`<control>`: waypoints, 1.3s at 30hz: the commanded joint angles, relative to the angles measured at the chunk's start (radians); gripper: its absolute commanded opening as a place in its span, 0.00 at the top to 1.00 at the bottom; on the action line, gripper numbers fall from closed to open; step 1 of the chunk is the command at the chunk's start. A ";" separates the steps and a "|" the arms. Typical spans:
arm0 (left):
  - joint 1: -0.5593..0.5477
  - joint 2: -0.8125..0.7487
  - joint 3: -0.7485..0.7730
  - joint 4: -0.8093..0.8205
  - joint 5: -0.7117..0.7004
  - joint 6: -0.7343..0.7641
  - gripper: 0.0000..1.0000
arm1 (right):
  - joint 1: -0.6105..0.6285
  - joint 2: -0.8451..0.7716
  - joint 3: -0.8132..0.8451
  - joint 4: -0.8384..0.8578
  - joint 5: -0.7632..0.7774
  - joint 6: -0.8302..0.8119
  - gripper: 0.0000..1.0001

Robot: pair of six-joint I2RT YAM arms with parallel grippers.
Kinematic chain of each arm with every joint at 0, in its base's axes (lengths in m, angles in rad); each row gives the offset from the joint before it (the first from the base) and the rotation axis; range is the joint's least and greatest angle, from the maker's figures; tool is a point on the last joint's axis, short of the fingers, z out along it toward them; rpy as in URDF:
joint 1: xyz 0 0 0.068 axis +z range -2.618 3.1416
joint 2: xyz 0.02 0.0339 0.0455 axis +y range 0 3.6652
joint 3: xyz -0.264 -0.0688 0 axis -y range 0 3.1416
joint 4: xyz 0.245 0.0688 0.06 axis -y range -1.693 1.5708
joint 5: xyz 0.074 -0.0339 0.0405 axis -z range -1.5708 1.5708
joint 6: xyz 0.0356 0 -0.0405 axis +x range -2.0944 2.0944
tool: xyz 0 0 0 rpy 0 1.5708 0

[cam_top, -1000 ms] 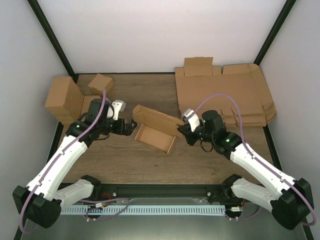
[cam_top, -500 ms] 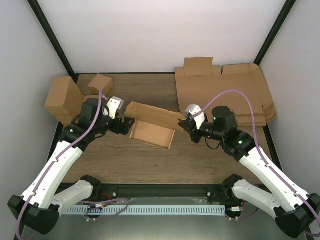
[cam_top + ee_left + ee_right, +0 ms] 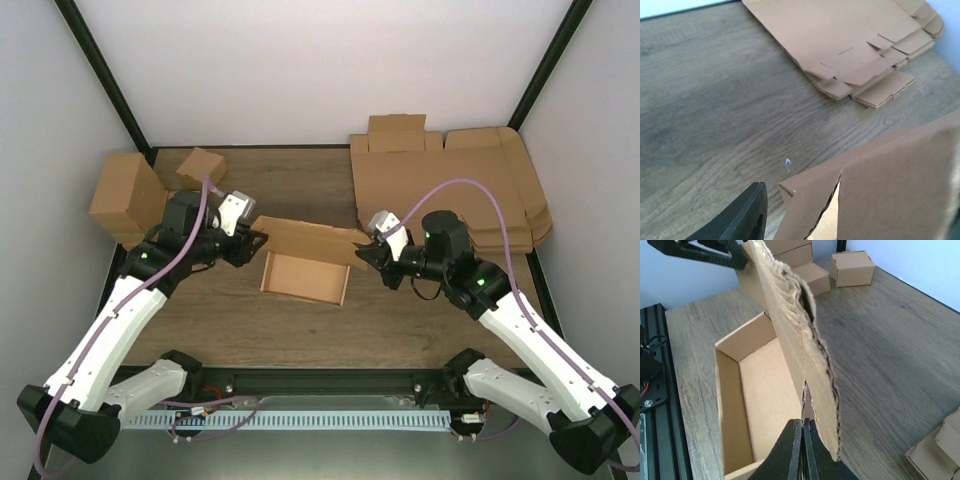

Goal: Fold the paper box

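Observation:
The paper box [image 3: 305, 277] lies mid-table as an open brown tray, its long lid flap [image 3: 310, 238] standing up along the far side. My right gripper [image 3: 368, 252] is shut on the thin tab at the lid's right end, and the right wrist view shows the fingers [image 3: 803, 440] pinching that cardboard edge above the tray [image 3: 765, 390]. My left gripper [image 3: 255, 240] is at the lid's left end. The left wrist view shows one finger [image 3: 742, 220] a small gap away from the lid [image 3: 890, 185]. The other finger is hidden.
A pile of flat cardboard sheets [image 3: 450, 190] fills the back right corner, also in the left wrist view [image 3: 840, 40]. Folded boxes [image 3: 130, 195] stand at the back left, and the right wrist view shows them too [image 3: 852, 267]. The black base rail [image 3: 330, 385] runs along the near edge.
The box has turned and is now less slanted to the table edge. My left gripper has moved up to the lid's left end and its jaws have narrowed. The right gripper stays shut on the lid.

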 commanded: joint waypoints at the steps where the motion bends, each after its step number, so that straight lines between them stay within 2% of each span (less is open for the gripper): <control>1: 0.004 0.034 0.002 -0.009 0.033 -0.001 0.59 | 0.000 0.008 0.060 0.016 -0.019 0.004 0.99; 3: 0.004 0.043 -0.003 -0.011 0.030 -0.002 0.64 | 0.000 0.011 0.061 0.020 -0.021 0.004 0.99; 5: 0.004 0.049 0.002 -0.013 0.029 -0.004 0.74 | -0.001 0.014 0.061 0.021 -0.019 0.006 0.99; 6: 0.004 0.053 0.006 -0.018 0.019 -0.005 0.75 | -0.001 0.017 0.062 0.023 -0.016 0.006 0.99; 8: 0.004 0.057 0.015 -0.026 -0.003 -0.010 0.74 | 0.001 0.023 0.063 0.021 -0.013 0.006 0.99; 10: 0.005 0.059 0.018 -0.030 -0.017 -0.015 0.66 | -0.001 0.028 0.063 0.021 -0.011 0.007 0.99; 11: 0.004 0.057 0.018 -0.033 -0.017 -0.015 0.66 | -0.001 0.030 0.062 0.021 -0.009 0.008 0.99; 22: 0.004 0.051 0.011 -0.045 -0.035 -0.029 0.71 | -0.001 0.046 0.062 0.033 0.003 0.020 0.99; 28: 0.004 0.068 0.000 -0.037 -0.001 -0.044 0.95 | -0.001 0.062 0.053 0.057 0.004 0.046 0.99; 31: 0.005 0.082 -0.029 0.005 0.002 -0.107 0.96 | 0.000 0.084 0.029 0.104 0.020 0.104 0.99; 33: 0.004 0.089 -0.067 0.085 0.011 -0.174 0.96 | 0.000 0.110 -0.010 0.177 0.061 0.206 0.99; 39: 0.003 0.121 -0.196 0.310 -0.097 -0.387 0.96 | 0.001 0.233 -0.112 0.379 0.216 0.452 0.99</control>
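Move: The upright lid's left end lies at the left hand's half-open fingers, about 1 cm to its right and 1 cm lower; the box tray's middle is some 9 cm right, 6 cm back and 10 cm down. The right hand already grips the lid's right end, roughly 1 cm to its left; from it the tray lies about 11 cm left, 4 cm back and 10 cm down, the cardboard sheets about 20 cm ahead, 20 cm right and 23 cm below. The left fingers close and pinch the lid's left end while that hand eases down a couple of centimetres; the right keeps its grip on the other end, almost still. Then both lower the lid together with fingers tipping further down: the left ends about 6 cm lower and slightly forward, the right about 5 cm forward and as much down, turning some 10 degrees clockwise. ##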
